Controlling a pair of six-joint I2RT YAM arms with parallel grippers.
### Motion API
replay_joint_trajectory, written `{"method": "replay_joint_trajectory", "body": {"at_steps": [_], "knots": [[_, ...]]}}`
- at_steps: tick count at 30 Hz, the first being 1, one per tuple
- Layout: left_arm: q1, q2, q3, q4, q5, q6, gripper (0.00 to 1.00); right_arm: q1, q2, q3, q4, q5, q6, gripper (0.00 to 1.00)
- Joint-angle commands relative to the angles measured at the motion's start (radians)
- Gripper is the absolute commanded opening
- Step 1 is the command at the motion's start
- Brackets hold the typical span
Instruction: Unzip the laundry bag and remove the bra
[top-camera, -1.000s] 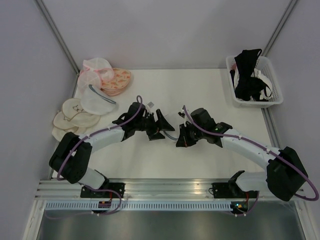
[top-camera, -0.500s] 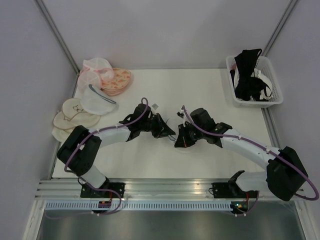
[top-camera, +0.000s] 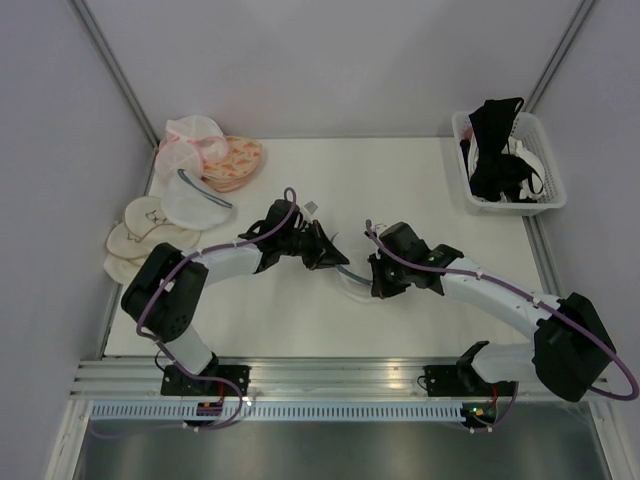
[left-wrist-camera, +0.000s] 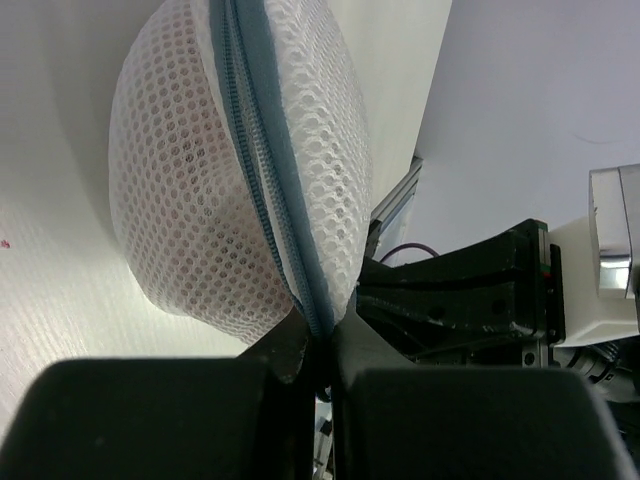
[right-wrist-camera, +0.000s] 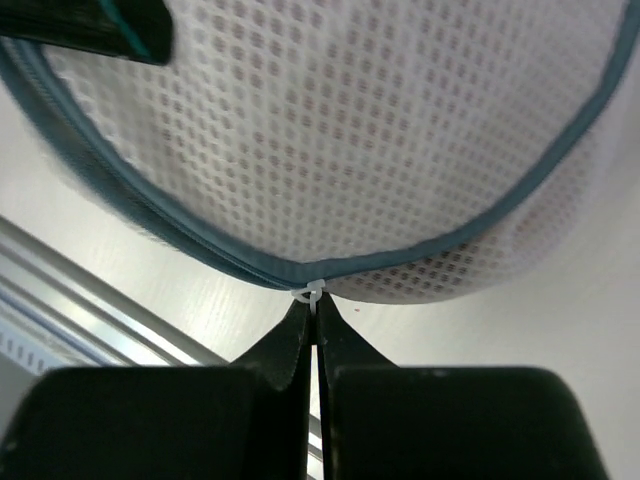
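Note:
The laundry bag (top-camera: 352, 272), white mesh with a grey-blue zipper rim, lies at the table's middle between my two grippers. My left gripper (top-camera: 328, 258) is shut on the bag's zipper rim; in the left wrist view the jaws (left-wrist-camera: 320, 338) pinch the rim below the mesh dome (left-wrist-camera: 200, 180). My right gripper (top-camera: 377, 281) is shut on the small white zipper pull (right-wrist-camera: 313, 293) at the rim of the bag (right-wrist-camera: 330, 130). The zipper looks closed. The bra is hidden inside; only a faint pink tone shows through the mesh.
A white basket (top-camera: 515, 208) with black bras stands at the back right. At the back left lie a pink mesh pouch (top-camera: 190, 140), an orange patterned bra (top-camera: 238, 160), another white mesh bag (top-camera: 195, 203) and cream padded cups (top-camera: 145, 237).
My left gripper has moved right to the bag and closed on its rim. My right gripper has shifted slightly right and toward the near edge, and the bag now shows between them.

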Motion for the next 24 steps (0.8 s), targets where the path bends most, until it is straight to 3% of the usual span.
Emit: {"method": "replay_joint_trajectory", "body": {"at_steps": [1, 8, 14, 15, 19, 24], "knots": [[0.021, 0.03, 0.043, 0.005, 0.053, 0.086, 0.02, 0.002, 0.019, 0.036, -0.101, 0.213, 0.007, 0.0], [0.025, 0.115, 0.181, -0.084, 0.189, 0.224, 0.02, -0.027, 0.131, 0.107, -0.055, 0.356, 0.001, 0.01], [0.085, 0.246, 0.403, -0.242, 0.28, 0.377, 0.06, -0.027, 0.082, 0.122, -0.003, 0.293, -0.007, 0.0], [0.094, 0.282, 0.434, -0.255, 0.286, 0.403, 0.25, -0.027, 0.061, 0.116, 0.01, 0.273, -0.01, 0.0], [0.105, 0.314, 0.53, -0.325, 0.254, 0.433, 0.83, -0.028, 0.033, 0.111, 0.017, 0.163, -0.01, 0.0], [0.108, 0.193, 0.392, -0.353, 0.023, 0.391, 0.9, -0.025, 0.019, 0.087, 0.056, 0.031, -0.004, 0.01]]}}
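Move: Between the left fingers, shut, is the zip edge of the laundry bag. The zip pull lies about 8 cm to that hand's right, 6 cm back and 2 cm lower, and the bag's middle some 4 cm right, 2 cm back and 4 cm below. For the right hand, the zip pull is already pinched in its fingertips, with the bag's middle roughly 5 cm ahead, 4 cm left and 2 cm down. Dragging the still-pinched zip pull forward about 5 cm, the right hand dips and swings some 3 cm right, then rises and comes most of the way back left. The left hand, first shut on the zip edge, travels about 8 cm forward, turning a little clockwise; partway it opens wide and lets go of the edge, staying close beside the zip. ##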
